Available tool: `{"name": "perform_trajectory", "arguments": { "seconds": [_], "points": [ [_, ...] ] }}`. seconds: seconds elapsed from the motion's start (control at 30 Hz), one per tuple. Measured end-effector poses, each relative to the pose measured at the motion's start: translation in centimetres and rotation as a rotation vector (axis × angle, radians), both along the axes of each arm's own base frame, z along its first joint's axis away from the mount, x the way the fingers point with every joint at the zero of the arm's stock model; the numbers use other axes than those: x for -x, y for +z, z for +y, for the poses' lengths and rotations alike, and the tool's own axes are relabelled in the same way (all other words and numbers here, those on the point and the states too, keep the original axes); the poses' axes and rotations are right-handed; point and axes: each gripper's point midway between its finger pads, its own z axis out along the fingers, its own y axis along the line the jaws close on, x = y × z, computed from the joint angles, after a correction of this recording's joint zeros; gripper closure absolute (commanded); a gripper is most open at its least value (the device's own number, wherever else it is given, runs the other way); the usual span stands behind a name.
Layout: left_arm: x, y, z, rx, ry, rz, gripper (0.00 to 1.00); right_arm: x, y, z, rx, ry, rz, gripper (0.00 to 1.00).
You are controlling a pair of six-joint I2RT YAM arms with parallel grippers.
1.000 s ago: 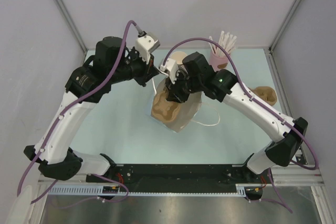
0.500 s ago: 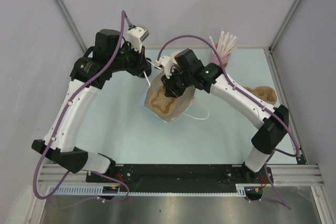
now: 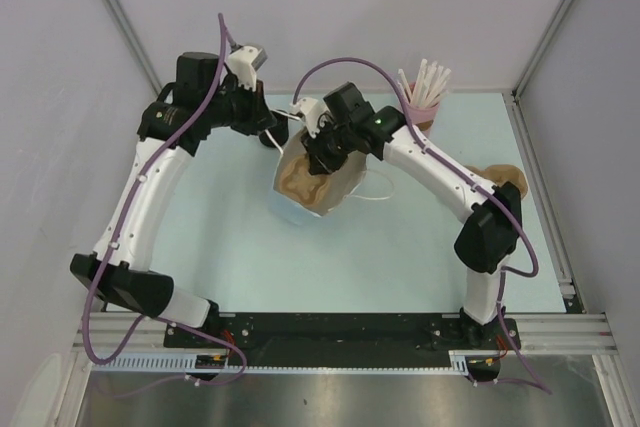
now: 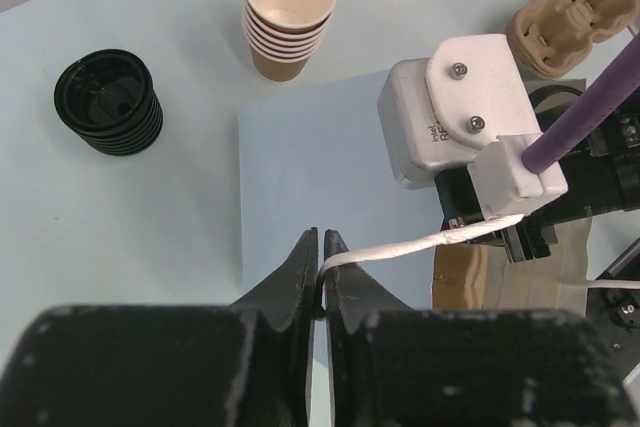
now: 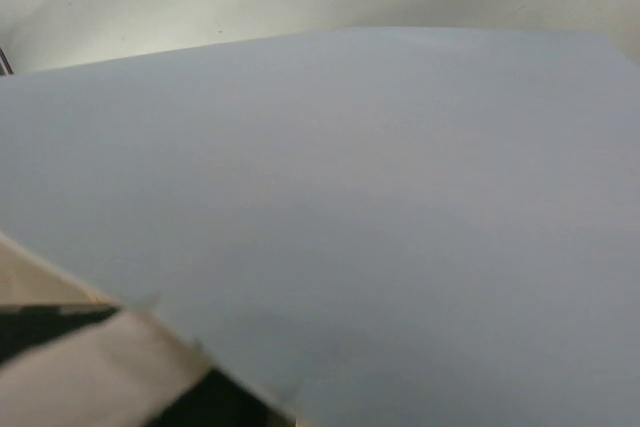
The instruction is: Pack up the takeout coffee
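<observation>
The takeout coffee is out of view in every frame. A light blue paper bag stands tilted mid-table, a brown pulp carrier showing in its open mouth. My left gripper is shut on the bag's white handle, which runs taut toward the right arm. In the top view the left gripper sits just back-left of the bag. My right gripper reaches into the bag's mouth with its fingertips hidden. The right wrist view shows mostly the blue bag wall up close.
A stack of lidless brown cups and a stack of black lids stand at the back. A pink cup of white sticks is at the back right. A second pulp carrier lies at the right.
Both arms have shifted toward the back left, and the bag has come along and narrowed as seen from above. The left gripper keeps pulling the handle.
</observation>
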Motion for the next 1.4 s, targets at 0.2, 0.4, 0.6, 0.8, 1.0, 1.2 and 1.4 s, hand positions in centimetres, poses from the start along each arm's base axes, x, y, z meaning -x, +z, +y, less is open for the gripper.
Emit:
{"name": "perform_trajectory", "arguments": {
  "seconds": [0.2,0.4,0.6,0.8,1.0,1.2,1.4],
  "points": [
    [-0.9,-0.6,1.0,0.031,0.028,0.020,0.90,-0.9,-0.6,0.7,0.000,0.002,0.008,0.78],
    [-1.8,-1.7,1.7,0.038,0.053,0.038,0.90,-2.0,-1.0,1.2,-0.003,-0.001,0.013,0.77],
    [-2.7,-3.3,2.6,0.035,0.076,0.068,0.96,-2.7,-2.1,1.7,0.013,-0.009,0.028,0.77],
    [-3.1,-4.1,3.3,0.031,0.096,0.079,0.98,-3.8,-2.7,1.8,0.026,-0.051,0.031,0.76],
    [-2.6,-4.9,3.2,0.035,0.065,0.091,0.98,-5.0,-2.8,1.8,0.048,-0.106,0.008,0.76],
    [-1.6,-4.6,2.8,0.048,0.012,0.081,0.97,-5.4,-2.5,2.1,0.063,-0.137,-0.020,0.76],
    [-0.4,-4.3,1.8,0.079,-0.078,0.072,0.97,-5.8,-2.9,2.4,0.089,-0.168,-0.041,0.76]
  ]
}}
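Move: The left hand grips one rope handle of the bag. The bag's middle hangs about 8 cm to its right, 3 cm back and 20 cm below. The black lids stand about 13 cm ahead of the left hand, 3 cm left and 29 cm down. From the right hand, which holds the cup carrier in the bag's mouth, the bag's middle is about 9 cm below and 3 cm left. The paper cups are some 16 cm ahead and 4 cm right of it. Forward and down together, the hands carry the half-loaded bag towards the black lids. The right hand keeps its grip on the carrier inside the bag, going about 6 cm forward, less down and left, and turning slightly clockwise. The left hand, still pinching the handle, sinks some 5 cm while easing forward and left, then draws back again. ##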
